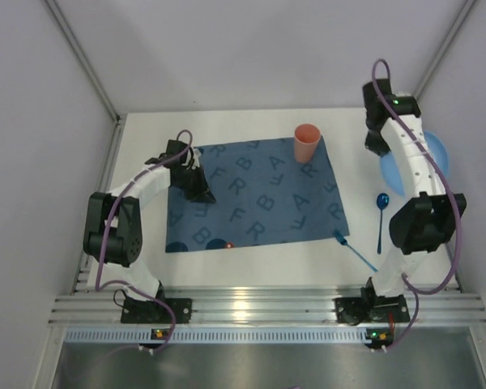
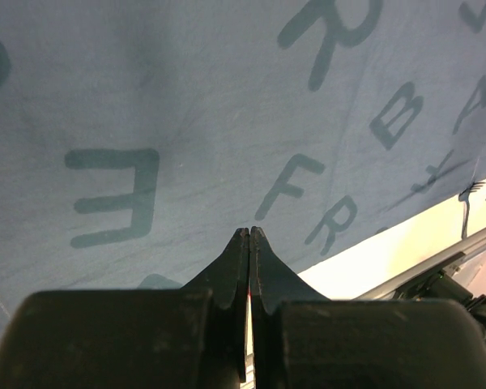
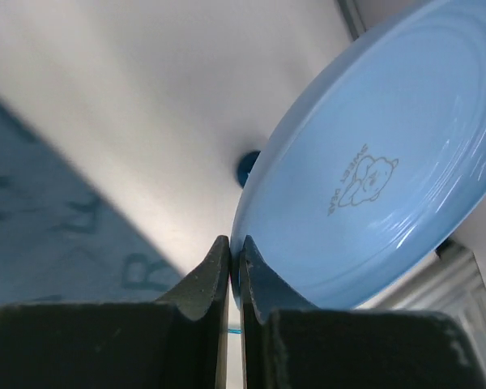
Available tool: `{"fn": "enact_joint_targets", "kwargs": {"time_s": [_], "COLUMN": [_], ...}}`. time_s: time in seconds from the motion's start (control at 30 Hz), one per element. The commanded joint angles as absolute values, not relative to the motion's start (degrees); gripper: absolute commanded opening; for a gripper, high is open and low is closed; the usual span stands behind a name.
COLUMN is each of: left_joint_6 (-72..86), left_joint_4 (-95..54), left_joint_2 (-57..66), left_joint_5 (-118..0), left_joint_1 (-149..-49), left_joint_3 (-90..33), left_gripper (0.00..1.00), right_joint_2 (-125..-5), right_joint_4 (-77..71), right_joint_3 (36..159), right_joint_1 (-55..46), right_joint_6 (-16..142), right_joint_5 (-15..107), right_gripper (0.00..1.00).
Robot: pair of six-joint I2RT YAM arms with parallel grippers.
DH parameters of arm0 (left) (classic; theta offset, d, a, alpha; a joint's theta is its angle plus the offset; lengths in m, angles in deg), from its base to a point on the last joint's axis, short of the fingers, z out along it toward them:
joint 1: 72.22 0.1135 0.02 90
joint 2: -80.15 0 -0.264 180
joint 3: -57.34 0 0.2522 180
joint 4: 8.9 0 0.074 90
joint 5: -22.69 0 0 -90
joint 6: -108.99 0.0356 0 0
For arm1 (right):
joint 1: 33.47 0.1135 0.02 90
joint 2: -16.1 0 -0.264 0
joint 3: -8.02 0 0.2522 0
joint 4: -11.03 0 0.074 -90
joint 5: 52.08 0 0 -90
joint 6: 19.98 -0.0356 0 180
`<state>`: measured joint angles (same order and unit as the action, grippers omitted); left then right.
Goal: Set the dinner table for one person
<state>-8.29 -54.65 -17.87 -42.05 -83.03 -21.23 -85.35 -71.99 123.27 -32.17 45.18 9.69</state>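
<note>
The white dinner table [image 1: 251, 259] carries a dark blue letter-printed placemat [image 1: 259, 203]. My left gripper [image 1: 204, 197] is shut with nothing between its fingers, tips low over the mat's left part; the left wrist view shows it [image 2: 249, 231] over the cloth [image 2: 186, 121]. My right gripper [image 1: 378, 146] is shut on the rim of a light blue plate [image 1: 433, 162] at the table's right edge. In the right wrist view the plate [image 3: 373, 186] is tilted, its rim between my fingers [image 3: 236, 243].
An orange cup [image 1: 306, 143] stands upright on the mat's far right corner. A blue spoon [image 1: 381, 212] lies right of the mat, a blue fork [image 1: 352, 247] near its front right corner. White walls enclose the table.
</note>
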Motion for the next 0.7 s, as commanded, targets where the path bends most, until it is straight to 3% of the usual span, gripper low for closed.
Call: {"fn": "enact_joint_targets", "kwargs": {"time_s": [0.0,0.17,0.3,0.67], "left_joint_6": [-7.55,-8.25,-8.25,-7.81], "left_joint_4": [-56.5,-58.26,-59.32,-62.74], "left_joint_2": [-15.66,-9.78,-3.81,7.19], "left_joint_5": [-44.44,-49.45,-56.4,-61.86], "left_joint_1": [-82.59,-81.45,-80.49,-77.85], "left_joint_3": [-25.14,-26.64,-25.33,-19.35], "left_gripper": [0.0,0.0,0.0,0.0], "right_joint_2": [-84.7,-91.29,-91.65,-111.59], "right_joint_4": [-86.1,-87.99,-71.61,-66.9], "right_joint_3": [145.43,160.37,151.98,158.01], "right_joint_1": [-16.37,3.48,14.76,18.73], "right_joint_6": [42.34,41.37,47.78,50.07], "right_joint_5": [-0.74,1.86,10.31,21.83], "right_gripper": [0.0,0.0,0.0,0.0]}}
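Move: My right hand already holds the blue plate by its rim, about 19 cm above the table. The middle of the blue mat, where the plate is going, lies roughly 41 cm to its left and 2 cm back. The pink cup stands 22 cm left and 9 cm ahead; the spoon lies straight back about 13 cm, the fork 21 cm back and 9 cm left. From my empty left hand, the mat's middle is some 10 cm right, 2 cm ahead and 7 cm down. I sweep the plate left some 43 cm in one fast arc with my right hand, climbing high as I pass on the near side of the cup, then sinking over the mat to about where I began in height, turning nearly 60 degrees counter-clockwise with the rim still pinched. My left hand, shut and empty, clears out up and left, its fingertips swinging upward. ##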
